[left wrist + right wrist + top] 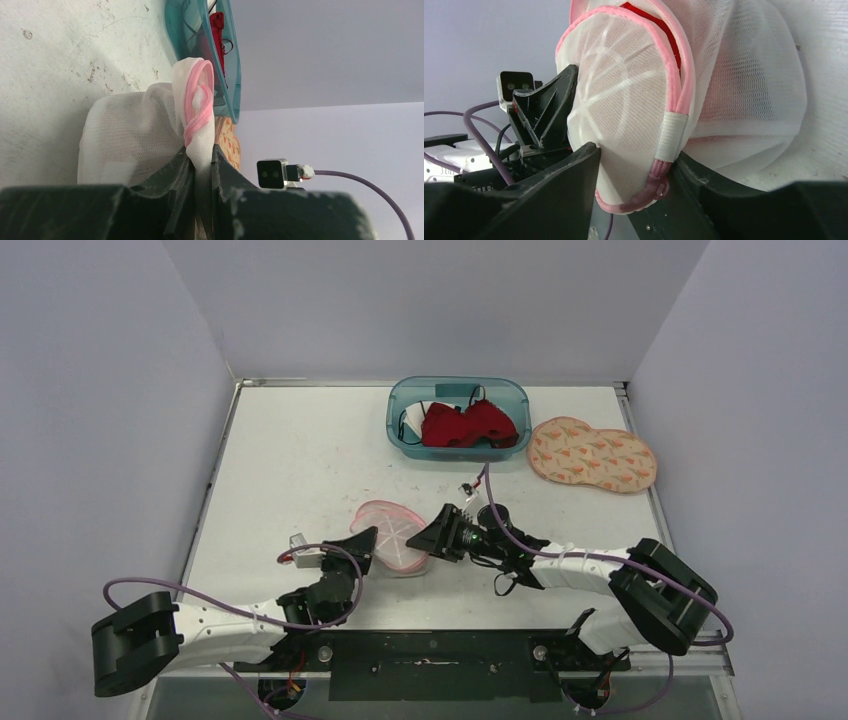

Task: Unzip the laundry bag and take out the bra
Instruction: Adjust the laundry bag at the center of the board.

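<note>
The laundry bag point(395, 528) is a white mesh pouch with a pink zipper, lying at the table's middle between both arms. My left gripper point(202, 150) is shut on a fold of its mesh and zipper tape point(197, 107) and meets the bag's left edge in the top view point(368, 540). My right gripper point(636, 152) stands open around the bag's other end point(744, 80). One finger point(574, 175) touches the mesh. The pink zipper pull point(659, 189) sits against the other finger. A strip of red, the bra point(659, 27), shows through the zipper gap.
A teal bin point(400, 405) at the back centre holds red garments point(465, 425) and something white. A peach patterned pouch point(590, 453) lies to its right. Side walls close the table in at left and right, and purple cables trail from both wrists.
</note>
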Robot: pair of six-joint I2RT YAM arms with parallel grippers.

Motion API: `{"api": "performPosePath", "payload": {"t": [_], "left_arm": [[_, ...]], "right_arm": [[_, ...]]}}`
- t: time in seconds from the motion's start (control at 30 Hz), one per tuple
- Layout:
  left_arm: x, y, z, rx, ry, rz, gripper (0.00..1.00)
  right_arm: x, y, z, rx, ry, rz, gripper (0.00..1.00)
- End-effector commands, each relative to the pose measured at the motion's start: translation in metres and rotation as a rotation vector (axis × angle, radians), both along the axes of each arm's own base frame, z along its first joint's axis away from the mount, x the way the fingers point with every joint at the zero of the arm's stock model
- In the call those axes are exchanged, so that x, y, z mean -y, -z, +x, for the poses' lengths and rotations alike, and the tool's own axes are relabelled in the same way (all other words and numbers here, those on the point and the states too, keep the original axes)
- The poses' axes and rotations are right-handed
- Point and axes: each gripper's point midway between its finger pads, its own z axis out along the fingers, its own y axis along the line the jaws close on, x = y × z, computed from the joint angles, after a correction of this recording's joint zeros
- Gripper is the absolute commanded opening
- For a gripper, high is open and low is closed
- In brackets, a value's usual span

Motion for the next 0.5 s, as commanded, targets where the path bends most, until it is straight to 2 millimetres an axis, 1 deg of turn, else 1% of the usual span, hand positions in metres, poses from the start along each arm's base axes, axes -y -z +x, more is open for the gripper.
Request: {"api": "performPosePath", "payload": {"t": [0.0,0.07,0.1,0.13,0.17,0.27,0.3,0.33,0.37,0.4,0.43,0.47], "left_arm": [[0.007,-0.025,0.003,0.052,-0.005,-0.073,0.00],[0.008,-0.027,0.003,0.063,0.004,-0.046,0.00],[0.008,-0.026,0.002,0.066,0.012,-0.025,0.07],[0.008,-0.026,0.002,0.067,0.022,0.002,0.18],[0.008,-0.024,0.000,0.062,0.036,0.027,0.34],[0.009,-0.022,-0.008,0.009,0.105,0.142,0.78],[0.005,-0.026,-0.012,-0.014,0.126,0.201,0.96],[-0.001,-0.029,-0.015,-0.029,0.142,0.266,0.97],[-0.010,-0.023,-0.020,-0.061,0.165,0.389,0.96],[-0.018,-0.026,-0.023,-0.075,0.177,0.453,0.96],[-0.026,-0.035,-0.026,-0.077,0.181,0.491,0.96],[-0.033,-0.044,-0.028,-0.071,0.187,0.534,0.96]], "right_arm": [[-0.019,-0.031,0.002,0.029,-0.026,0.152,0.39],[-0.019,-0.028,0.004,0.030,-0.026,0.147,0.21],[-0.018,-0.026,0.004,0.033,-0.027,0.138,0.14],[-0.016,-0.025,0.005,0.042,-0.027,0.128,0.08],[-0.013,-0.023,0.005,0.050,-0.028,0.111,0.06],[0.004,-0.016,0.011,0.097,-0.037,0.032,0.05],[0.011,-0.017,0.014,0.125,-0.041,0.002,0.05],[0.018,-0.018,0.017,0.149,-0.049,-0.031,0.05],[0.023,-0.019,0.017,0.177,-0.079,-0.058,0.05],[0.027,-0.023,0.018,0.211,-0.106,-0.078,0.05],[0.028,-0.026,0.016,0.236,-0.143,-0.092,0.05],[0.026,-0.035,0.016,0.274,-0.179,-0.093,0.05]]}}
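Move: Pinched in the left fingers is the near-left edge of the laundry bag, whose middle lies about 5 cm to the left hand's right, level ahead and roughly 5 cm lower. From the right hand the bag's middle is some 4 cm left, also level ahead and about 5 cm lower, its seam tab between the half-open fingers. The teal basket with the bra stands some 32 cm ahead of the right hand and 11 cm right; the patterned bag about 23 cm ahead and 43 cm right. Closing on the laundry bag's rim at the seam tab, the right fingers pinch it while easing about 1 cm left, then draw it some 3 cm right with a little forward and up. Meanwhile the left fingers stop holding the cloth, open wide and lift about 4 cm clear, slightly back, rolling some 10 degrees left side up. ##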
